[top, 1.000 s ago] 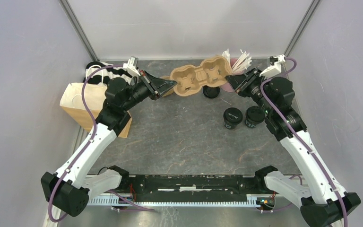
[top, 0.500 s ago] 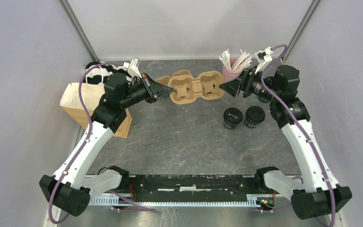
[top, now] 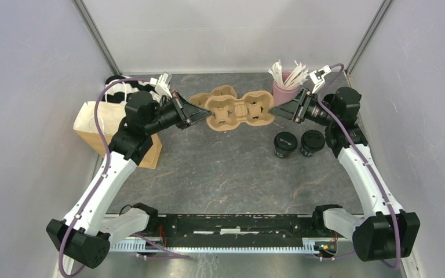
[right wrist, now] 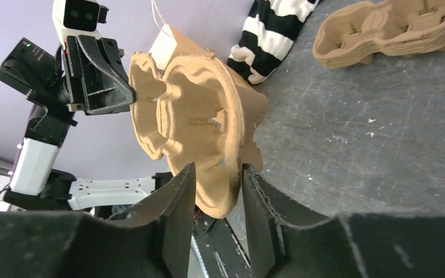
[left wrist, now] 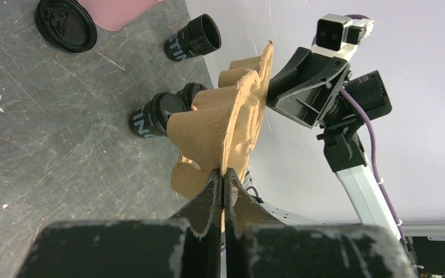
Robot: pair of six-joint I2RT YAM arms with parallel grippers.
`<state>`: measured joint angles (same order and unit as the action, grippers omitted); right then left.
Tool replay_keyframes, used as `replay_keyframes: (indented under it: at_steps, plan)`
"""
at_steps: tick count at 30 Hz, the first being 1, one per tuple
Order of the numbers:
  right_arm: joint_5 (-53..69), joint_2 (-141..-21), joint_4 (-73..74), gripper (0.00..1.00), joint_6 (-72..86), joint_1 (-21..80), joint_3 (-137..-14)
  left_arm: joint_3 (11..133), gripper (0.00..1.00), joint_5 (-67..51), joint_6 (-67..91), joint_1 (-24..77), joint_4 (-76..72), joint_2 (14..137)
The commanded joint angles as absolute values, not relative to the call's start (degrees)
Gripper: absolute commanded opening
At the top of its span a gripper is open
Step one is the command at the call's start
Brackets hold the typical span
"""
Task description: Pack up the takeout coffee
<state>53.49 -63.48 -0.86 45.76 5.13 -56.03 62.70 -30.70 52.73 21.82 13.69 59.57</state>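
The takeout coffee is two black lidded cups (top: 284, 144) (top: 312, 142) standing side by side on the table, right of centre; the left wrist view shows them as well (left wrist: 156, 116) (left wrist: 194, 39). A brown pulp carrier tray (top: 234, 110) hangs in the air between my arms. My left gripper (top: 200, 114) is shut on its left rim (left wrist: 222, 174). My right gripper (top: 272, 111) is open at the tray's right end (right wrist: 197, 124), its jaws apart on either side of the rim (right wrist: 217, 174). Neither gripper touches a cup.
A pink cup of white sticks (top: 284, 87) stands at the back right. A brown paper bag (top: 107, 130) and a striped cloth (top: 121, 87) are at the left. Another pulp tray (right wrist: 394, 26) and a loose black lid (left wrist: 66, 23) lie on the table.
The tray has shifted left and toward the arms in my left gripper. My right gripper opened, swung round and now has its jaws narrowing about the tray's right end.
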Motion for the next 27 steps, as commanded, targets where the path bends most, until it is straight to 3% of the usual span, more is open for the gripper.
replay_keyframes:
  at_steps: [1, 5, 12, 18, 24, 27]
  plan:
    - [56.2, -63.4, -11.8, 0.38, 53.0, 4.7, -53.6, 62.7, 0.02, -32.8, 51.2, 21.4, 12.4, 57.9]
    - [56.4, -63.1, -17.3, 0.29, 57.9, 4.6, -51.4, 62.2, 0.02, -33.0, 51.2, 21.3, 12.3, 57.7]
    - [55.9, -63.4, -23.4, 0.32, 62.7, 4.3, -48.8, 61.5, 0.02, -33.9, 51.0, 20.9, 12.3, 57.5]
    - [56.1, -64.6, -27.8, 0.27, 66.0, 4.3, -48.1, 61.4, 0.02, -34.3, 50.7, 20.4, 12.4, 57.5]
    - [56.2, -65.4, -32.8, 0.13, 70.0, 4.3, -46.3, 61.4, 0.02, -34.7, 50.0, 20.0, 12.8, 57.6]
    - [56.3, -65.5, -32.9, 0.0, 69.8, 4.3, -46.2, 61.3, 0.02, -34.6, 49.3, 19.8, 13.7, 57.7]
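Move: Between the two hands hangs the takeout carrier, gripped by its left end: its middle is about 9 cm to the left hand's right, level with it, and about 9 cm to the right hand's left, its right rim already between the right hand's open fingers. From the right hand, one lidded coffee cup stands some 7 cm ahead, 10 cm right and 28 cm below; the second is about 11 cm farther right. The loose black lid lies roughly 25 cm ahead, on the table. Closing from about half open to nearly shut, the right fingers come together on the rim at the carrier's right end. The right hand stays within about half a centimetre of its place while its wrist rolls about 10 degrees clockwise, seen from behind the hand, and its tips lift slightly. The left hand holds almost still and keeps its pinch on the left end. ##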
